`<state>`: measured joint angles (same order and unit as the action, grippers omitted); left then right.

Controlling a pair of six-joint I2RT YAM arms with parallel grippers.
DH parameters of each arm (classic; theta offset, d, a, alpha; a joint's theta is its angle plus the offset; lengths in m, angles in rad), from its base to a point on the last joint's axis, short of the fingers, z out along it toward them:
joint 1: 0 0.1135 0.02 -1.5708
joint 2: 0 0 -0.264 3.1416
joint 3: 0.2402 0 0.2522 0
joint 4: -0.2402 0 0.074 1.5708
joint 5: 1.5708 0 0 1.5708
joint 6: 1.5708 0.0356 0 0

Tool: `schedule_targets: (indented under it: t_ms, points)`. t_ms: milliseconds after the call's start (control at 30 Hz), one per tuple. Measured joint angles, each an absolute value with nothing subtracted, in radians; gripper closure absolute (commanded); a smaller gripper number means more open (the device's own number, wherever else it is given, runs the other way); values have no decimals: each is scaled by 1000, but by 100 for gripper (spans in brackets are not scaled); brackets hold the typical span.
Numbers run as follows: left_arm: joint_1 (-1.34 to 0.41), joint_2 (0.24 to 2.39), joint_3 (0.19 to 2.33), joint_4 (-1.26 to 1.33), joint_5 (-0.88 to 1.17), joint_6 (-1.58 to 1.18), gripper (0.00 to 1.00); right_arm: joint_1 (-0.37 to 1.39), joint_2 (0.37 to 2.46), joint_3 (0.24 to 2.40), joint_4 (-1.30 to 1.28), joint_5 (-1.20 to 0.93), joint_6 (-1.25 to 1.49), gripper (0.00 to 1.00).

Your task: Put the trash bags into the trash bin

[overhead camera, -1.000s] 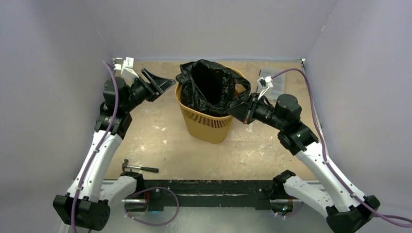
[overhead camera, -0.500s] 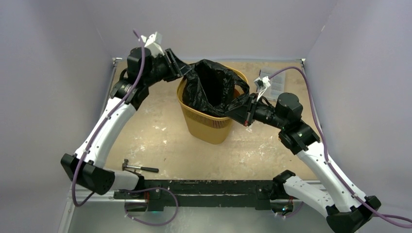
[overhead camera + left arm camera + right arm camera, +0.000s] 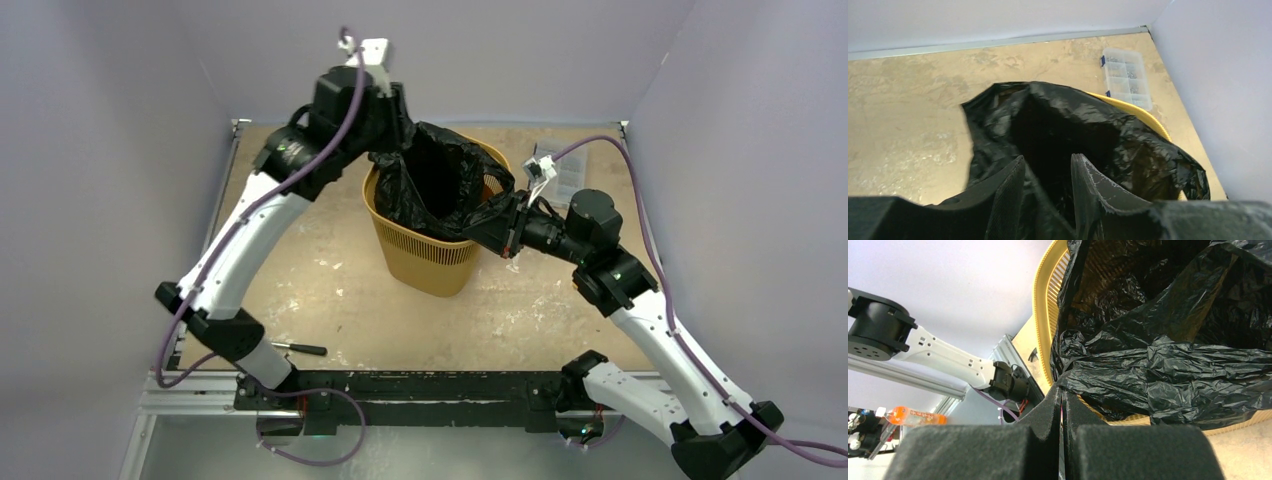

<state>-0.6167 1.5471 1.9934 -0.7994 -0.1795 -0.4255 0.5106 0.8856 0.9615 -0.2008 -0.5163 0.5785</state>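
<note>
The trash bin (image 3: 425,255), an orange-yellow mesh basket, stands mid-table with the black trash bag (image 3: 440,180) lining it, mouth open and film bunched over the rim. My left gripper (image 3: 400,135) hangs over the far-left rim. In the left wrist view its jaws (image 3: 1048,157) stand apart above the bag's (image 3: 1073,120) dark mouth, with a fold of film rising between them; the yellow rim (image 3: 1143,116) shows at the right. My right gripper (image 3: 497,222) is shut on the bag's edge (image 3: 1173,365) at the right rim (image 3: 1040,315), fingers pressed together (image 3: 1062,390).
A small clear plastic box (image 3: 570,170) lies at the back right corner, also in the left wrist view (image 3: 1125,77). A small hammer (image 3: 300,348) rests near the front left edge. Grey walls close in the table on three sides.
My left arm has swung up and to the right, from the table's left side to the bin's far rim, and its jaws have narrowed. The right arm keeps its hold.
</note>
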Motion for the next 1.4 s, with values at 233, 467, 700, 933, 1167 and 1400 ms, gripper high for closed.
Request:
schedule_targets:
  t_ms: [233, 467, 700, 933, 1167, 1400]
  points:
    - [-789, 1765, 2191, -996, -403, -435, 61, 511, 883, 962, -202, -515, 575, 100]
    - [-824, 1836, 2223, -1131, -579, -461, 60, 510, 880, 963, -202, -511, 566, 100]
    - [-852, 1836, 2273, -1128, -637, -455, 60, 511, 876, 963, -202, -511, 560, 100]
    - [-877, 1837, 2287, -1124, -699, -427, 60, 511, 877, 963, -202, -511, 557, 100]
    - [-877, 1848, 2287, -1151, -805, -408, 61, 511, 877, 963, -202, -511, 556, 100]
    - [-877, 1853, 2219, -1127, -826, -398, 64, 511, 877, 967, -205, -510, 556, 100]
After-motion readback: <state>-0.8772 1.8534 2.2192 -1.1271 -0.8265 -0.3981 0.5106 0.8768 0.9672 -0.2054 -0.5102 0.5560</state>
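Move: Just below and ahead of the left hand is the bag's left rim, still ungripped, about 2 cm forward, 3 cm right and 9 cm down. The yellow bin's middle is some 3 cm back, 9 cm right and 25 cm down; the bag corner in the right gripper is around 14 cm back, 14 cm right and 8 cm down. From the right hand, that left rim is about 17 cm ahead, 10 cm left and nearly level. Dipping about 8 cm towards the bag's left rim while slipping some 5 cm right, the left hand then lifts about 3 cm, eases back left and sinks again, ending roughly 7 cm lower. It rolls left side up by some 30 degrees and turns a little counter-clockwise, fingers staying part open over the rim. The right gripper stays still, keeping the bag's near corner pinched. ##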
